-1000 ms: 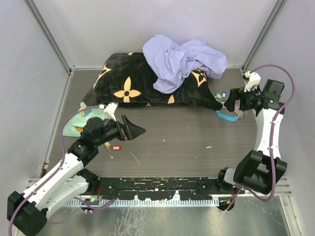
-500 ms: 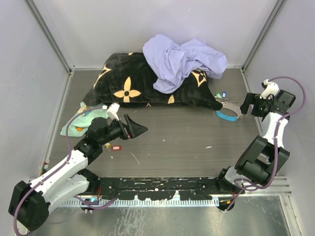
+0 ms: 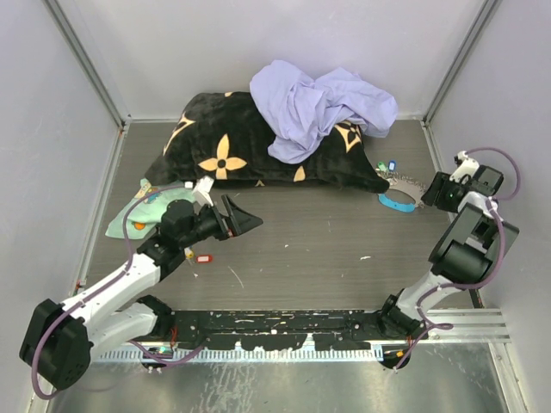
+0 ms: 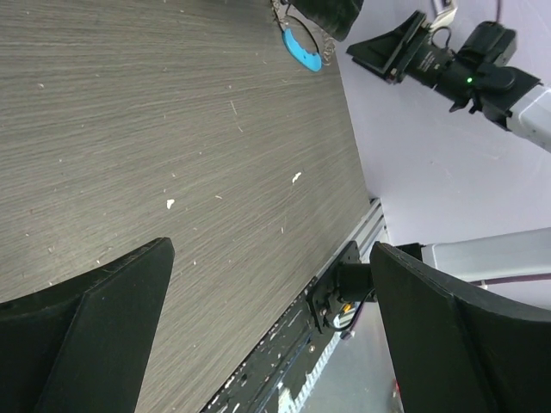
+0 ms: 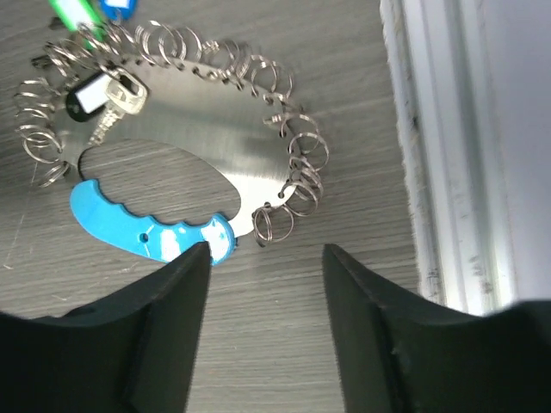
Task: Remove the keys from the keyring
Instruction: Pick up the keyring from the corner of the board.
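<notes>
The keyring [image 5: 250, 129] is a silver plate edged with small wire rings and a blue crescent handle [image 5: 146, 232]; it lies at the right of the table [image 3: 400, 191]. Keys with black [image 5: 90, 95], green [image 5: 69, 10] and blue tags hang on its far side. My right gripper [image 5: 265, 249] hovers just short of the nearest rings, open, with only table between its fingers [image 5: 164, 327]. In the top view it sits right of the keyring [image 3: 439, 191]. A loose red-tagged key [image 3: 203, 258] lies by my left arm. My left gripper [image 3: 245, 219] is open and empty above the middle-left.
A black pillow with tan flowers [image 3: 228, 151] carries a crumpled lilac cloth [image 3: 318, 103] at the back. A mint-green cloth [image 3: 138, 215] lies at the left. The white side rail [image 5: 430, 155] runs close to the right of the keyring.
My right gripper has come down to the right of the keyring, and its jaws have narrowed somewhat. The left arm has shifted slightly forward.
</notes>
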`<action>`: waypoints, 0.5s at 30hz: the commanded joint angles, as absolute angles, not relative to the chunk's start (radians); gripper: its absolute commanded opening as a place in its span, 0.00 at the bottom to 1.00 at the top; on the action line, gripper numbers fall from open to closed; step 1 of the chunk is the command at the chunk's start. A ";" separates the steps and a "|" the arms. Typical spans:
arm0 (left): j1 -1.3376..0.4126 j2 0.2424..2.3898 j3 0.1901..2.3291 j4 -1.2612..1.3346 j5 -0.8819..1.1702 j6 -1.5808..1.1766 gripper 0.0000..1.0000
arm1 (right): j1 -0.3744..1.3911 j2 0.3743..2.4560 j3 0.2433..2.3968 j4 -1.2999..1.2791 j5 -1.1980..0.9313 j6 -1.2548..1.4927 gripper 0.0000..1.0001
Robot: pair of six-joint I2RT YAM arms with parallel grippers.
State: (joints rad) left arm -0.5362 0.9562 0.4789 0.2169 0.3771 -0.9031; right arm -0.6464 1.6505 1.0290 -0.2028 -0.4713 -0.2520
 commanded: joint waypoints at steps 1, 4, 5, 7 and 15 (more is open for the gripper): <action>-0.532 0.994 0.545 0.284 0.364 -0.929 0.99 | -0.653 1.711 1.072 -0.144 -0.463 -0.245 0.51; -0.531 1.023 0.563 0.280 0.371 -0.931 0.99 | -0.652 1.753 1.092 -0.144 -0.463 -0.248 0.49; -0.531 1.029 0.568 0.279 0.372 -0.929 0.98 | -0.652 1.763 1.098 -0.142 -0.461 -0.248 0.48; -0.531 1.041 0.573 0.276 0.374 -0.925 0.98 | -0.652 1.780 1.110 -0.140 -0.458 -0.249 0.48; -0.531 1.073 0.594 0.264 0.385 -0.903 0.98 | -0.651 1.850 1.156 -0.105 -0.451 -0.212 0.47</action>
State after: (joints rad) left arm -0.5354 1.0641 0.5438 0.2195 0.3710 -0.9260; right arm -0.6491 1.8126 1.0927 -0.1631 -0.4534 -0.2359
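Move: The keyring at the board's near right corner lies about 3 cm ahead of the right hand, level sideways and some 6 cm below. Level with that ring, the blue handle sits 8 cm to its left; the key on the board is about 11 cm ahead and 10 cm left of the hand. From the left hand the ring is roughly 14 cm ahead, 52 cm right and 16 cm below. The right hand sinks about 4 cm towards the corner keyring, fingers partly closing, then eases forward and right. ##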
